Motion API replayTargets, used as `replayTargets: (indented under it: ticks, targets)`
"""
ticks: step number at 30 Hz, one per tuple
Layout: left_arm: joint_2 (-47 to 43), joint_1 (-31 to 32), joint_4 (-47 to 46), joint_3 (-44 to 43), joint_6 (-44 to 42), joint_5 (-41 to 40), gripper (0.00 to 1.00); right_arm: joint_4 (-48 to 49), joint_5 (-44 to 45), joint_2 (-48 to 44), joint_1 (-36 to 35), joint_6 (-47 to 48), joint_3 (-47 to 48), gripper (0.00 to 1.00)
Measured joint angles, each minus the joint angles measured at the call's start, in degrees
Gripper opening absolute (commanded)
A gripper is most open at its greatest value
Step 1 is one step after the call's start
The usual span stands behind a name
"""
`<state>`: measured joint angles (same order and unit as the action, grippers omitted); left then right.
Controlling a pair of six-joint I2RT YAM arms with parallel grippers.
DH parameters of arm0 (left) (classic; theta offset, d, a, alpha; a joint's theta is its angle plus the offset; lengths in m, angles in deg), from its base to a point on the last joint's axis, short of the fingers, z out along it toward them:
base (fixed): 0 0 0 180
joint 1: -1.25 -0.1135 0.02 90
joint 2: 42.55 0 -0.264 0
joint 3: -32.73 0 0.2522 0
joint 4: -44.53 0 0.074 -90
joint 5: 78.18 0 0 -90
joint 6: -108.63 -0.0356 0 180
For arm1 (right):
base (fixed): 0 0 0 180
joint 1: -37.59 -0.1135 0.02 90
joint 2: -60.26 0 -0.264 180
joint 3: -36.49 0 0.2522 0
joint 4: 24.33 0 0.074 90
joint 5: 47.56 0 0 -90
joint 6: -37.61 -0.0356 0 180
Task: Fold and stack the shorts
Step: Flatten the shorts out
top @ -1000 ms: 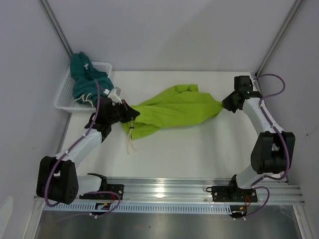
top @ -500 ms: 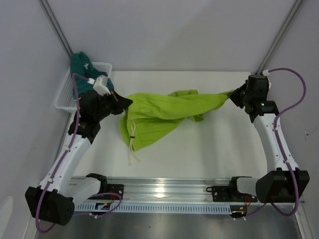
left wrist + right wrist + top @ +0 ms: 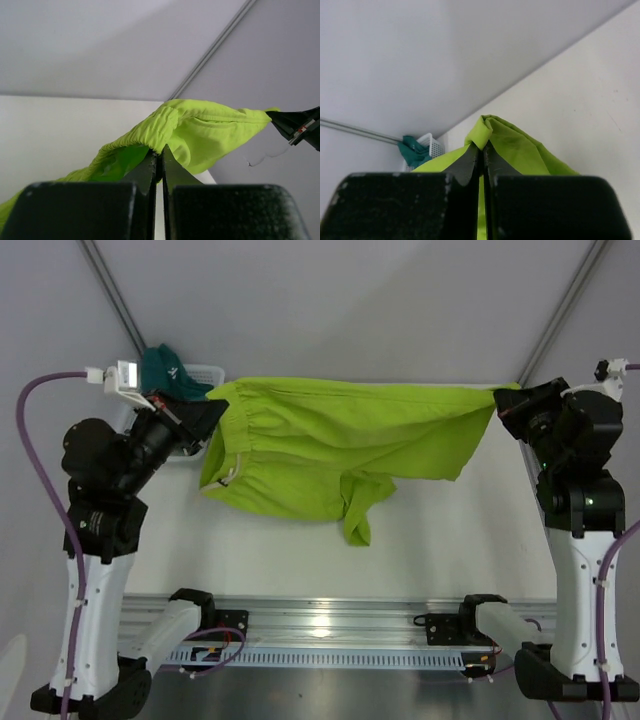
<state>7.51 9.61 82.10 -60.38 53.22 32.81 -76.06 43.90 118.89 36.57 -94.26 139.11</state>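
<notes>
The lime green shorts hang spread out in the air above the table, stretched between both arms. My left gripper is shut on the elastic waistband at the left end. My right gripper is shut on the fabric at the right end. One leg dangles lower than the rest. The dark teal shorts lie bunched in the white basket at the back left, also in the right wrist view, mostly hidden behind my left arm from above.
The white table lies below the hanging cloth. Grey enclosure walls stand close on the left, right and back. The arms' base rail runs along the near edge.
Both arms have risen and moved apart, lifting the lime green shorts off the table and pulling them from a bunched strip into a wide hanging sheet.
</notes>
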Motion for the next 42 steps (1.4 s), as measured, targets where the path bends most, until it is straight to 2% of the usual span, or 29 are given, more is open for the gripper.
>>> replayTargets:
  ticks: [11,18,21,26,29,33,35,39,42]
  targets:
    - [-6.71,-0.09,3.98,-11.91,0.04,3.93,0.00,-1.44,-2.45,-16.37,0.09,1.16,3.41,0.00]
    - [-10.64,-0.13,2.82,-23.93,-1.22,5.33,0.00,4.55,-6.14,-23.89,0.15,1.25,6.45,0.00]
    - [-10.25,-0.13,0.70,-27.34,-1.66,6.12,0.00,8.02,-7.21,-23.54,0.13,1.09,5.79,0.00]
    - [-7.04,-0.13,-5.86,-22.21,-1.62,6.78,0.00,15.28,-8.37,-18.88,0.13,-0.28,-1.38,0.00]
    - [2.05,-0.17,-7.89,-21.46,-1.66,6.62,0.00,19.30,-8.46,-9.40,0.15,-1.05,-2.12,0.00]
    - [19.06,-1.09,-8.22,-29.00,-1.51,7.19,0.00,21.64,-9.97,5.99,0.24,-1.55,3.61,0.00]
    - [23.47,-1.49,-7.10,-29.16,-1.44,6.51,0.00,22.14,-10.82,9.14,0.24,-1.53,3.76,0.00]
    - [22.75,-1.70,-3.41,-29.62,-1.79,6.14,0.00,22.60,-11.50,6.71,0.28,-0.31,4.28,0.00]
    - [16.02,-1.70,-6.05,-26.73,-2.14,6.03,0.00,26.95,-12.24,0.07,0.28,0.35,2.03,0.00]
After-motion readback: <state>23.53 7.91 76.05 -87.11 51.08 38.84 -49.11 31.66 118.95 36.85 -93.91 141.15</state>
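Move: Held up between both hands, the green shorts hang with their middle some 19 cm to the left hand's right, 3 cm nearer the base and about 16 cm below. From the right hand that middle is roughly 26 cm left, 8 cm back and 14 cm below. The white basket sits about 26 cm left of the left hand, 5 cm farther out and 40 cm below, the teal garment in it about 21 cm left and 6 cm out. Swinging the pinched shorts in a fast shake, both hands sweep back towards the base and up, about 20 cm back and over 15 cm up, fingers tipping up nearly 40 degrees. They whip forward 25 to 30 cm, sinking several centimetres as the fingers tip partway down again, then ease back and up slightly. Both grips stay shut on the cloth. ##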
